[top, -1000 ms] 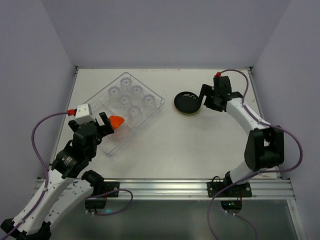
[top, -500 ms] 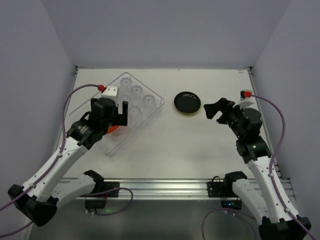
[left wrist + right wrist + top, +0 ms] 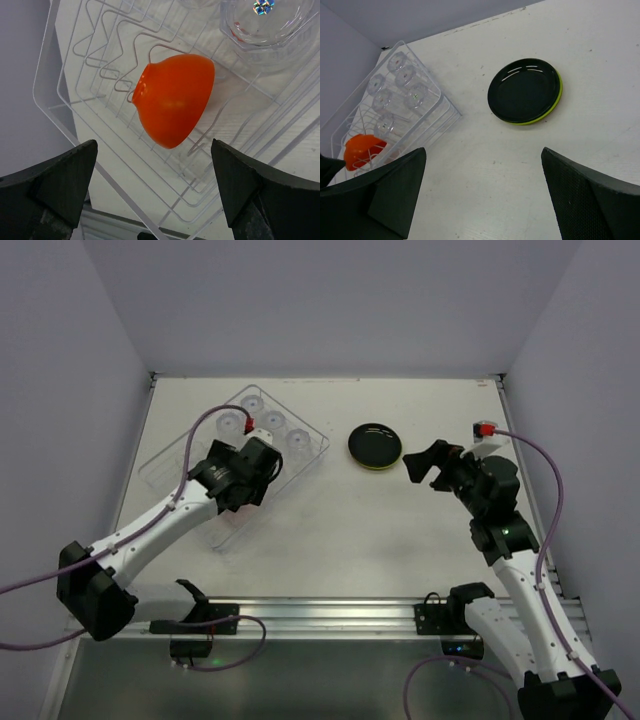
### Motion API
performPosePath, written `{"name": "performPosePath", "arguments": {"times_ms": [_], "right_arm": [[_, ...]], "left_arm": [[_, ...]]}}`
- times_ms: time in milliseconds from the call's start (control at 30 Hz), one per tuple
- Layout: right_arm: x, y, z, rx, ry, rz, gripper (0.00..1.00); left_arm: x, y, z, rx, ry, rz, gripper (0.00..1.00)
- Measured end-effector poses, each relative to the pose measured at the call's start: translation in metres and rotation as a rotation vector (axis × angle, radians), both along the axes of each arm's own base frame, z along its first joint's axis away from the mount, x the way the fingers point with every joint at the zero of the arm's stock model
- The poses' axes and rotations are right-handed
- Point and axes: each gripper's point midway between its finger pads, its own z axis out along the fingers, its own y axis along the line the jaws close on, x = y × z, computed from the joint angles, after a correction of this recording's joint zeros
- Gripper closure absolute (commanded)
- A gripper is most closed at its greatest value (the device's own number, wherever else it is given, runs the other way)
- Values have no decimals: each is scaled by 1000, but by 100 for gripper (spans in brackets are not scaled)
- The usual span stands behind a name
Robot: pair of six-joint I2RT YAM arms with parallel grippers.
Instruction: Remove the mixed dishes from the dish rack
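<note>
The dish rack point(image 3: 180, 440) lies slantwise at the left of the table. Several clear cups point(image 3: 272, 420) stand mouth down in its far half. The orange-red bowl point(image 3: 175, 100) rests tilted on the rack's prongs, base towards the camera, and my left gripper point(image 3: 154, 150) hovers open just above it with a finger on each side, not touching. From above, that gripper point(image 3: 250, 475) hides the bowl. The black plate point(image 3: 522, 90) sits stacked on the lime-green plate point(image 3: 550, 112) on the table. Right of them, my right gripper point(image 3: 425, 465) hangs open and empty.
The right wrist view shows the rack point(image 3: 445, 102) with the bowl point(image 3: 362, 150) and cups point(image 3: 395, 90) at the left. Bare tabletop point(image 3: 350, 530) lies between rack and plates. Walls close the table in at the back and both sides.
My left gripper has swung from the rack's near-left side to above the bowl. My right gripper has opened, drawn back from the stacked plates, and has barely moved since.
</note>
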Motion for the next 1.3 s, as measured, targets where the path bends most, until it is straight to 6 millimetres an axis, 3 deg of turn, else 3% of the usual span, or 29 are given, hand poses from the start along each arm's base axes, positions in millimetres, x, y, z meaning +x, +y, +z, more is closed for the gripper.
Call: {"name": "performPosePath", "arguments": {"times_ms": [200,633,1300], "right_arm": [[-4,0,-8,-14,4,12,1],[-6,4,-11,-15,11,38,1],[-9,9,-8,-9,1,68,1]], "left_arm": [[7,-2,-31,185,84,2,0],[7,11,-44,310,92,1,10],[20,15,-60,458,87,12,28]]}}
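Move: The orange bowl, standing tilted in the dish rack, lies some 5 cm ahead of the open left hand, about 2 cm to its left and 9 cm below. The nearest glass is about 5 cm farther out than the bowl and 7 cm to its right; the next glass is roughly 8 cm beyond the bowl and 4 cm to its right. From the waiting right hand the bowl is about 35 cm to the left, 3 cm ahead and 17 cm below. Downward first and fast, then slower, the left hand sinks about 6 cm in all into the rack towards the orange bowl, easing a little forward and left as well. Its wrist rolls some 25 degrees, left side rising, while the fingers narrow by about a quarter and come close around the bowl without shutting on it. ##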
